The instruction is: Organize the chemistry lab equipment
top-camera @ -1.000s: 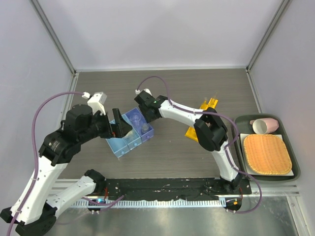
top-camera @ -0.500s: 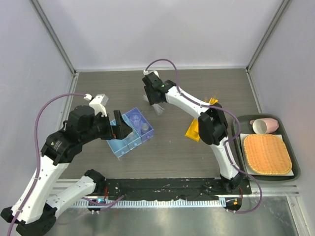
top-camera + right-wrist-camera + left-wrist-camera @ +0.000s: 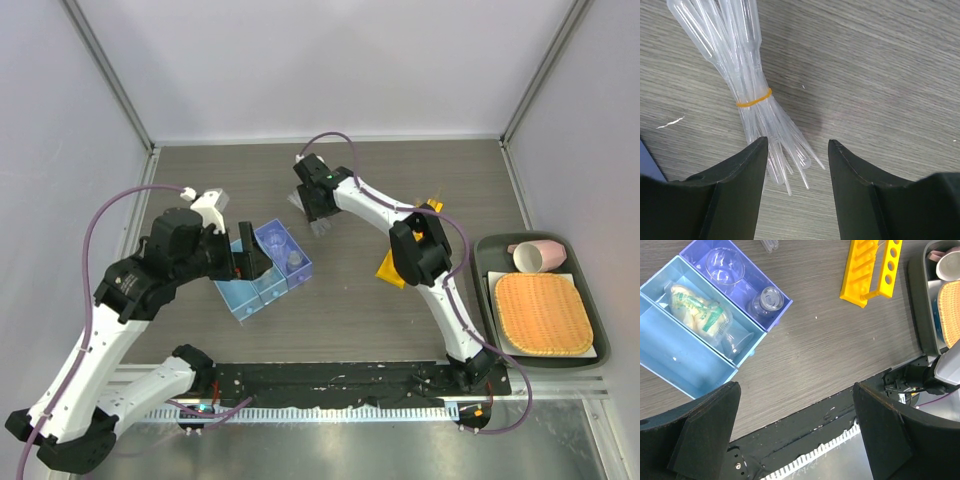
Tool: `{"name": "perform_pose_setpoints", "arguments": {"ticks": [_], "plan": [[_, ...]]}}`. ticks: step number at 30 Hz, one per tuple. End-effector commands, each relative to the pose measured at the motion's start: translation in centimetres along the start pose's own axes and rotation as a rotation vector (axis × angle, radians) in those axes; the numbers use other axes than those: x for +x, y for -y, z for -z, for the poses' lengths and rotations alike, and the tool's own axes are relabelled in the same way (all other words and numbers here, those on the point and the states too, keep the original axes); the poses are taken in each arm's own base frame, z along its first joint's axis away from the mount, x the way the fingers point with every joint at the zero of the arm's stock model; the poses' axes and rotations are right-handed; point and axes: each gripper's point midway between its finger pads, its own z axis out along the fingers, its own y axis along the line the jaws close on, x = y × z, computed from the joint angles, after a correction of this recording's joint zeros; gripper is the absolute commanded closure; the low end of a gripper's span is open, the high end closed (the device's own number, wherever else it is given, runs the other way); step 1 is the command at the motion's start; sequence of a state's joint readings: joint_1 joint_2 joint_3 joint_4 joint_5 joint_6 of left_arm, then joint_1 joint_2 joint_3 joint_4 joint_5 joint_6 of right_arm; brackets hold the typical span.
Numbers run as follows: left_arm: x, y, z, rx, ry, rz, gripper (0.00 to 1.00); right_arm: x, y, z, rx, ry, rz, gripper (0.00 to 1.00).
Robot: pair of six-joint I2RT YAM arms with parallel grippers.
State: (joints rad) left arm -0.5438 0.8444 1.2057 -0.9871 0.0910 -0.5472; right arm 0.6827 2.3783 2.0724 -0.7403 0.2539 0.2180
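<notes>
A bundle of clear droppers point(image 3: 742, 70), tied with an orange band, lies on the table. Its thin tips reach between the fingers of my right gripper point(image 3: 797, 142), which is open just above them and holds nothing. From above, that gripper point(image 3: 317, 207) hovers over the droppers point(image 3: 322, 226) beyond the trays. A light blue tray point(image 3: 670, 352) holds a packet point(image 3: 695, 309) with green-beige contents. The purple tray point(image 3: 752, 277) beside it holds a small clear beaker point(image 3: 722, 265) and a vial point(image 3: 771, 299). My left gripper point(image 3: 796, 390) is wide open above the table near these trays. The yellow rack point(image 3: 872, 272) lies to the right.
At the right edge a dark tray point(image 3: 489, 250) carries a pink cup point(image 3: 538, 256) and an orange woven mat point(image 3: 543, 313). The right arm partly covers the yellow rack point(image 3: 388, 268). A black rail point(image 3: 340, 378) runs along the near table edge.
My right gripper has left the purple tray and swung to the far side over the dropper bundle, opening slightly. The left arm has shifted a little and stays open.
</notes>
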Motion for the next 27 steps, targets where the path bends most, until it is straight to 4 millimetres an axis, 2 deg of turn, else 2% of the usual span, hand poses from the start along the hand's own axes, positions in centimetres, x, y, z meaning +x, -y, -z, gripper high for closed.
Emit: {"name": "perform_pose_setpoints", "arguments": {"ticks": [1, 2, 5, 6, 12, 16, 17, 19, 22, 24, 26, 27], "plan": [[-0.8, 0.5, 0.2, 0.024, 0.027, -0.019, 0.00, -1.0, -0.8, 0.5, -0.038, 0.025, -0.008, 0.43], [-0.8, 0.6, 0.2, 0.027, 0.027, -0.020, 0.00, -0.8, -0.8, 0.3, -0.039, 0.022, -0.007, 0.44], [-0.8, 0.6, 0.1, 0.029, 0.028, -0.018, 0.00, -0.3, -0.9, 0.2, -0.042, 0.013, -0.007, 0.62], [-0.8, 0.6, 0.2, 0.028, 0.028, -0.018, 0.00, 0.0, -0.9, 0.1, -0.042, 0.006, -0.004, 0.72], [-0.6, 0.6, 0.2, 0.030, 0.027, -0.016, 0.00, 0.7, -0.7, -0.1, -0.035, -0.013, -0.007, 0.99], [-0.4, 0.4, -0.1, 0.025, 0.020, -0.014, 0.00, 0.7, -0.2, 0.6, -0.018, -0.008, -0.007, 0.99], [-0.4, 0.4, -0.2, 0.021, 0.020, -0.012, 0.00, 0.2, -0.2, 1.5, -0.018, 0.010, -0.010, 0.99], [-0.6, 0.3, -0.6, 0.017, 0.026, 0.003, 0.00, 0.4, 0.2, 2.3, 0.004, 0.019, -0.006, 0.99], [-0.7, 0.4, -1.7, 0.016, 0.024, 0.026, 0.00, -0.5, 1.2, 5.1, 0.025, 0.065, -0.015, 0.99], [-0.9, 0.6, -2.5, 0.022, 0.030, 0.066, 0.00, -1.2, 1.7, 7.9, 0.025, 0.107, -0.022, 0.99], [-1.4, 1.4, -3.1, 0.058, 0.046, 0.113, 0.00, -0.9, 2.0, 9.5, 0.032, 0.122, -0.019, 0.99], [-1.2, 1.7, -3.5, 0.073, 0.038, 0.127, 0.00, -1.6, 2.2, 11.6, 0.022, 0.159, -0.030, 0.99]]}}
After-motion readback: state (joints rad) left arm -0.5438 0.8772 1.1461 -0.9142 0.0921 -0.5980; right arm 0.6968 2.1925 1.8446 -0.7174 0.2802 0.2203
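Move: The bundle of pipettes lies just beyond the right hand's half-open fingers, its banded middle about 4 cm ahead, 2 cm left and 1–2 cm below; its thin stems already reach back between the fingertips. From that hand the blue box sits some 12 cm back and 12 cm left, the yellow rack roughly 5 cm back and 20 cm right. From the left hand the bundle is about 30 cm ahead, 7 cm right and 25 cm down. Almost in place, the right hand sinks a little as its fingers close and pinch the bundle's stems just on the near side of the orange band. Only then does it pull back, right and up, about 5 cm and gathering speed, the fingers keeping their grip. Late on, the left hand, empty and wide open, starts about 2 cm down, forward and right. ##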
